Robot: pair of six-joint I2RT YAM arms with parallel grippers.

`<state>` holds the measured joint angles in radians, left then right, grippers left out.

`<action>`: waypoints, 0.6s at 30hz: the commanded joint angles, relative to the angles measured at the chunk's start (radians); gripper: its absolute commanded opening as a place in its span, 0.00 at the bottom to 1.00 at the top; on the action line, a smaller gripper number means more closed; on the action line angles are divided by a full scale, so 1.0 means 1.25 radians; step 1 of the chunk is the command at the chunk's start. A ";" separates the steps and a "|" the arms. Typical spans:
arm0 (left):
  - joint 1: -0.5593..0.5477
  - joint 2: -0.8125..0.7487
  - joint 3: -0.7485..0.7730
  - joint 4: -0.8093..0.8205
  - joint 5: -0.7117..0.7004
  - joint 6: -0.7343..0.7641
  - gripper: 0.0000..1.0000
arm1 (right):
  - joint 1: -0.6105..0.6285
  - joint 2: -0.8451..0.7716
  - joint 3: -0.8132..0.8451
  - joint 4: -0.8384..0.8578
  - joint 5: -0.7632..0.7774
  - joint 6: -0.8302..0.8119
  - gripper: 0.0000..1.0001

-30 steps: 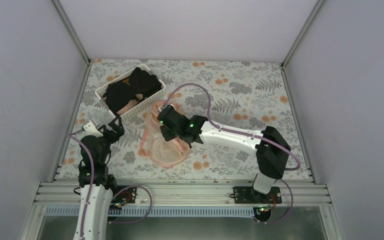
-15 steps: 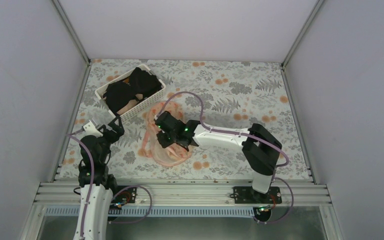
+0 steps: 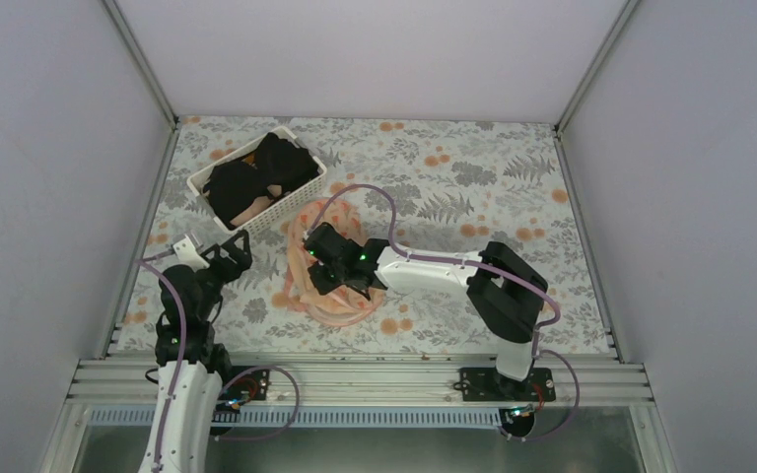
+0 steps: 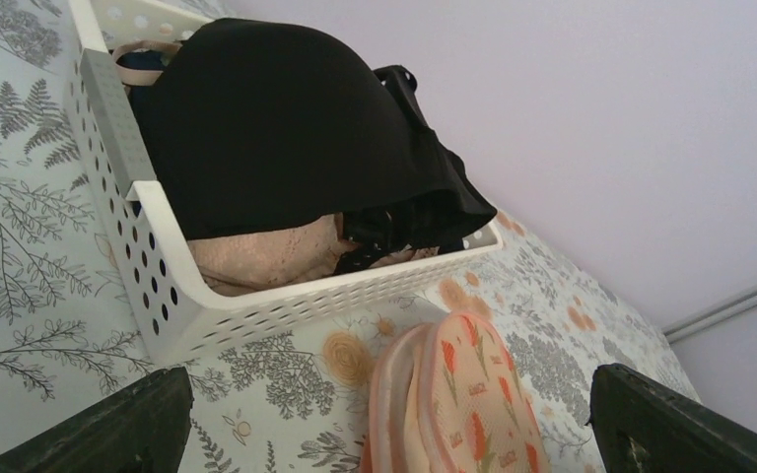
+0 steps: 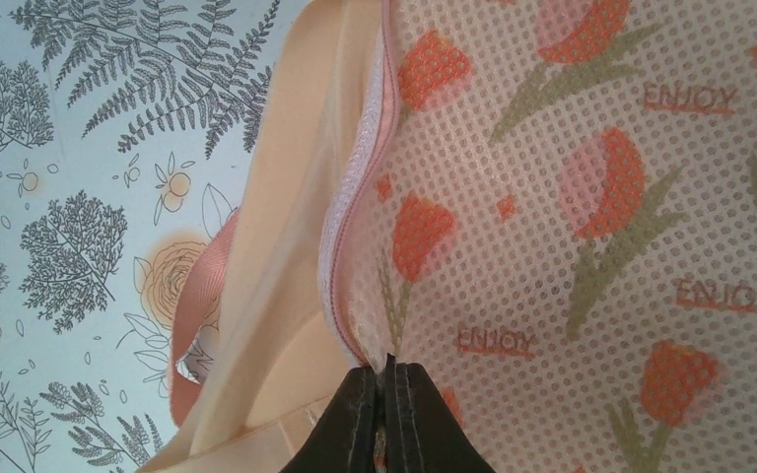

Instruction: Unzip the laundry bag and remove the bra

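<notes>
The laundry bag (image 3: 327, 304) lies on the floral cloth just in front of the basket, pink mesh with orange-red flowers. My right gripper (image 3: 332, 266) sits on top of it. In the right wrist view its jaws (image 5: 386, 370) are shut on the bag's mesh (image 5: 591, 197) at the zip edge. The zip is parted beside them and peach-orange fabric, the bra (image 5: 281, 286), shows in the gap. My left gripper (image 3: 233, 252) is open and empty, left of the bag. In its own view (image 4: 389, 414) the bag's end (image 4: 463, 394) lies between its spread fingers.
A white slatted basket (image 3: 258, 213) stands at the back left, filled with black clothes (image 3: 256, 177) over a beige lace piece (image 4: 266, 251). Its wall (image 4: 158, 286) is close ahead of my left gripper. Grey walls close in the table.
My right gripper has moved left and a little nearer across the bag, holding its edge; the bag has bunched and shifted with it. The left gripper has barely moved.
</notes>
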<state>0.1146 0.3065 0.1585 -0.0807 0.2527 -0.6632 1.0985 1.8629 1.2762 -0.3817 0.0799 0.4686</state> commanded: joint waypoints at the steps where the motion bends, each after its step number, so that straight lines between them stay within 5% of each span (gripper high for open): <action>1: -0.003 0.003 -0.006 0.022 0.021 -0.005 1.00 | 0.003 -0.005 0.014 -0.008 0.027 -0.001 0.04; 11: -0.003 -0.001 -0.006 0.017 0.010 -0.002 1.00 | -0.050 -0.210 -0.072 0.021 0.091 0.046 0.04; 18: -0.003 0.004 -0.003 0.013 0.006 0.001 1.00 | -0.206 -0.384 -0.266 0.119 0.007 0.113 0.04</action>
<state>0.1131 0.3103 0.1585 -0.0803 0.2630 -0.6632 0.9195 1.4445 1.0420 -0.2996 0.1223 0.5442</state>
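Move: The laundry bag lies under the right hand, whose shut fingers already hold the zipper edge of the printed top flap. The bag's middle is about 4 cm to the right, 1 cm ahead and 2 cm lower, with the peach cloth inside about 3 cm right and 2 cm ahead. The basket's middle is some 12 cm left and 19 cm ahead. From the left hand, the bag lies roughly 22 cm right, 1 cm back and 11 cm lower. The flap's zipper edge stays pinched in the right fingers and is peeled off the peach cloth. After barely stirring, the hand lifts about 10 cm and sweeps to the right about as far, speeding up, with some 5 cm forward. The wrist turns clockwise and rolls, its left side rising, some 20 degrees in all. ##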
